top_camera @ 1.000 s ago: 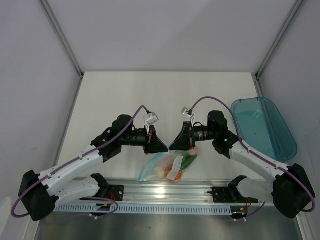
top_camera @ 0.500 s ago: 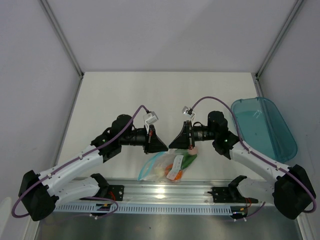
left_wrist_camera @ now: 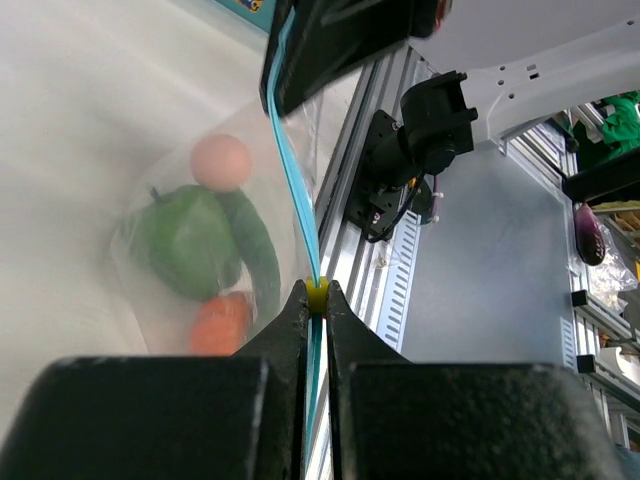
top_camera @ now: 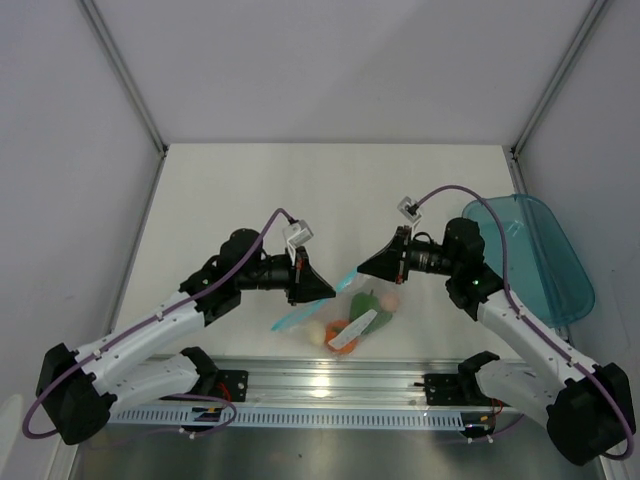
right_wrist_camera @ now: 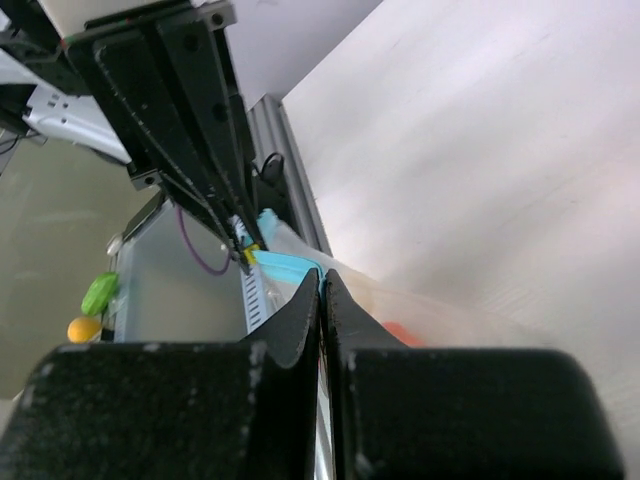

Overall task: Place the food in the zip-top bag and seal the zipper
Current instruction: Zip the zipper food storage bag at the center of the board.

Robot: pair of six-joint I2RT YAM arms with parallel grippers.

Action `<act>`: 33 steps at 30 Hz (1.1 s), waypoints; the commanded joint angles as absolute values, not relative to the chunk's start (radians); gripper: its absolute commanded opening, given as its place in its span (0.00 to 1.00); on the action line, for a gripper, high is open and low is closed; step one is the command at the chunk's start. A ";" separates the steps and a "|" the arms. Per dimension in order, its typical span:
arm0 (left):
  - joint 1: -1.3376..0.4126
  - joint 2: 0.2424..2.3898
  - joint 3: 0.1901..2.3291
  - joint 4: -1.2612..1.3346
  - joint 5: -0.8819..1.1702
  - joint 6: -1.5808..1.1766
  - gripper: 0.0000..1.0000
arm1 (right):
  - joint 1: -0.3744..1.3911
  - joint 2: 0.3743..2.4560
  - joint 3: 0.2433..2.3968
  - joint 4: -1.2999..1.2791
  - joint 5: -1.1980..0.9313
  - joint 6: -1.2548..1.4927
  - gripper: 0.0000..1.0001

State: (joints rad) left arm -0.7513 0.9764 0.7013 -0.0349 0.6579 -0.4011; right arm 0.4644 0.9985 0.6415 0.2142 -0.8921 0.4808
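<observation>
The clear zip-top bag (top_camera: 345, 320) hangs between my two grippers near the table's front edge. Its teal zipper (left_wrist_camera: 292, 160) is stretched taut between them. My left gripper (left_wrist_camera: 317, 295) is shut on the zipper at its yellow slider (left_wrist_camera: 317, 291); it shows in the top view (top_camera: 332, 290). My right gripper (right_wrist_camera: 321, 278) is shut on the zipper's other end and shows in the top view (top_camera: 360, 270). Inside the bag are the green pepper-like food (left_wrist_camera: 190, 240), the orange-red one (left_wrist_camera: 220, 325), a pale egg (left_wrist_camera: 220, 162) and another pale one (top_camera: 316, 332).
A translucent teal tray (top_camera: 530, 255) stands at the right edge of the table. The aluminium rail (top_camera: 330, 385) with both arm bases runs just in front of the bag. White walls enclose the table on three sides.
My right gripper has pulled back to the right along the zipper, widening the gap between the grippers. The zipper is now stretched straight and the bag's contents have not shifted right with it.
</observation>
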 commanded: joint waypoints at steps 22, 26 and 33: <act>-0.752 0.726 0.632 -0.311 0.563 -0.416 0.01 | 0.281 0.937 0.621 0.225 -0.887 0.495 0.00; -0.752 0.684 0.627 -0.369 0.534 -0.420 0.00 | 0.279 0.943 0.612 0.238 -0.874 0.503 0.00; -0.752 0.614 0.595 -0.423 0.477 -0.454 0.01 | 0.265 0.943 0.592 0.253 -0.850 0.515 0.00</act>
State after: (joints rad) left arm -0.7513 0.6502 0.6151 -0.3378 0.4953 -0.4210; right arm 0.2962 0.9436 0.5938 0.1940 -0.9268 0.5114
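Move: The yellow slider is already in the left fingers; its goal, the zipper's free left end, lies about 13 cm to their left, 6 cm back and slightly lower. Inside the bag the white food lies some 3 cm left, 10 cm back, the tomato 2 cm right, 10 cm back, and the green pepper 9 cm right, 6 cm back, all roughly 11 cm below. From the right gripper, which grips the strip's other end, the slider is about 6 cm left, 5 cm back. Keep the right gripper shut on its end of the zipper and draw it about 4 cm right and some 2 cm forward, most of it early, then hold nearly still. Meanwhile bring the left gripper about 5.5 cm left, also back and a little down, dragging the pinched slider along the strip towards its free left end while the hand turns about 10 degrees counter-clockwise. ##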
